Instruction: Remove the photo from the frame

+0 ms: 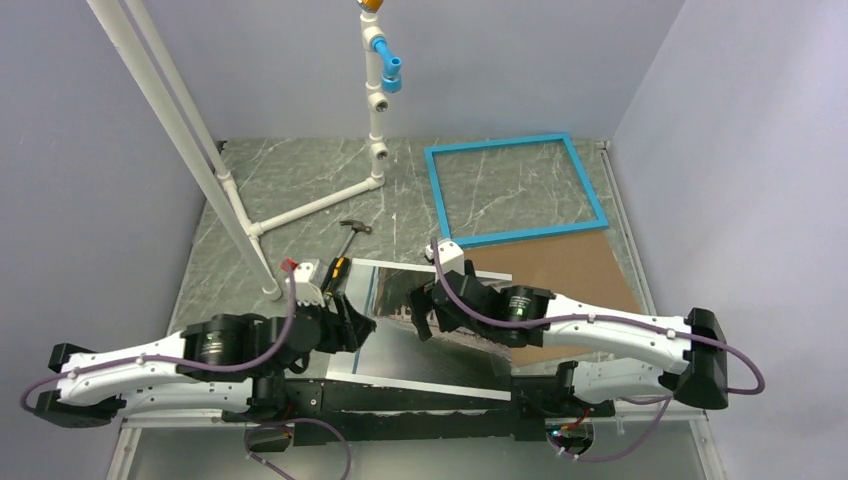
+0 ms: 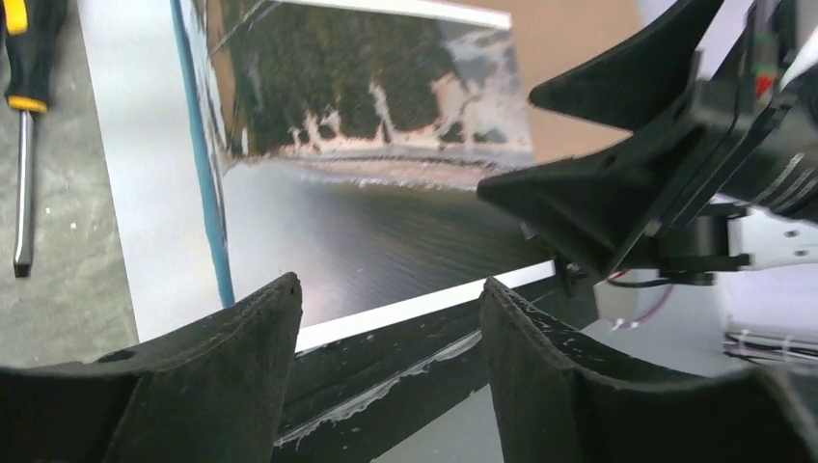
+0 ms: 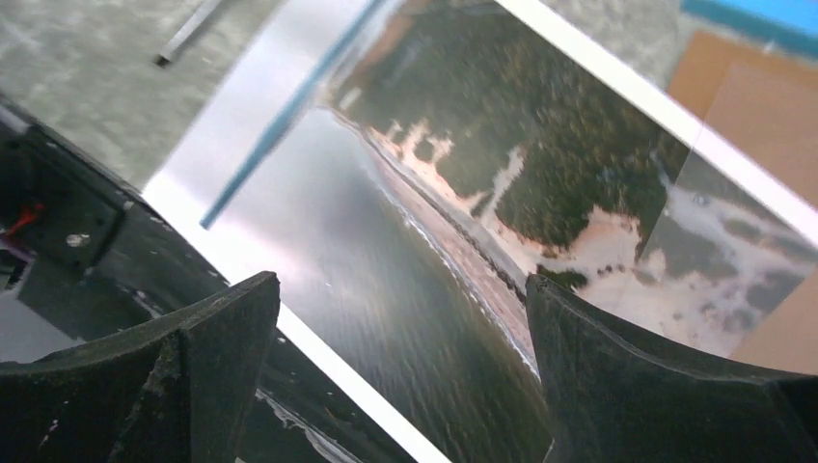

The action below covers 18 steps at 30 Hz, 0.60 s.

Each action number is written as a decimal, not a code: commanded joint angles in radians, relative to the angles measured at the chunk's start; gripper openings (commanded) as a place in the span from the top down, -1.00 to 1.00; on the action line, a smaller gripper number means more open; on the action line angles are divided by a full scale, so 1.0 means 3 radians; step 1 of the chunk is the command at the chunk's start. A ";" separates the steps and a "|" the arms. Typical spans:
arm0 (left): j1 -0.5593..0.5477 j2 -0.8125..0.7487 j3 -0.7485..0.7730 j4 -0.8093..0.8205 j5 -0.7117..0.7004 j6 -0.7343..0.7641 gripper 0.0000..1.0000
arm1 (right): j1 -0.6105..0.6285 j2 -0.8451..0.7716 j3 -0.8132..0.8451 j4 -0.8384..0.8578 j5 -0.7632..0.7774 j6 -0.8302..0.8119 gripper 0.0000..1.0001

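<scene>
The photo (image 1: 425, 362) lies flat on the table between my two grippers, a glossy sheet with a white border and a dark shoreline picture (image 2: 386, 193) (image 3: 453, 222). The frame (image 1: 590, 185), turquoise and empty, lies apart from it at the back right. My left gripper (image 1: 355, 322) hovers at the photo's left edge, open with nothing between its fingers (image 2: 391, 285). My right gripper (image 1: 430, 308) hangs over the photo's middle, also open and empty (image 3: 400, 282). It shows as a black shape in the left wrist view (image 2: 617, 183).
A brown backing board (image 1: 585, 275) lies under the photo's right side, touching the frame's near edge. A hammer (image 1: 350, 232) and a yellow-handled screwdriver (image 1: 335, 272) (image 2: 24, 96) lie left of the photo. A white pipe stand (image 1: 375, 110) rises at the back.
</scene>
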 commanded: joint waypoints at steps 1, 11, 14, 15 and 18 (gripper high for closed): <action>0.0036 0.0120 -0.0319 0.0327 0.0214 -0.0147 -0.51 | -0.0315 0.0091 -0.0167 -0.0051 -0.0548 0.0237 -0.99; 0.0612 0.0797 -0.0851 0.0496 0.0826 -0.0339 -0.73 | -0.0966 0.0354 -0.0700 0.0608 -0.1320 0.0400 -0.59; 0.0644 0.0757 -0.1010 0.0348 0.0719 -0.0599 -0.79 | -0.0983 0.0516 -0.0726 0.0758 -0.1370 0.0383 -0.30; 0.0644 0.0749 -0.1025 0.0272 0.0683 -0.0669 -0.80 | -0.0990 0.0563 -0.0735 0.0814 -0.1451 0.0378 -0.25; 0.0647 0.0761 -0.1033 0.0130 0.0619 -0.0754 -0.82 | -0.0991 0.0723 -0.0754 0.0972 -0.1539 0.0361 0.02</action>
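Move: The photo lies flat at the near edge of the table. Its middle is about 11 cm ahead, 13 cm right and 20 cm below the left gripper, and some 7 cm straight ahead of the right gripper and 15 cm below it. The screwdriver is roughly 21 cm ahead and 10 cm left of the left gripper. From the right gripper, the brown board is about 13 cm ahead and 28 cm right, the blue frame about 42 cm ahead and 22 cm right. Sink both empty grippers towards the photo. Bring the left one about 16 cm down over the near edge by the blue strip, edging left at the end, tipping its fingers some 25 degrees steeper and spreading them wide. Lower the right one about 12 cm over the photo's near half, drifting slightly right, tipping its fingers downward and narrowing them to around half open. ##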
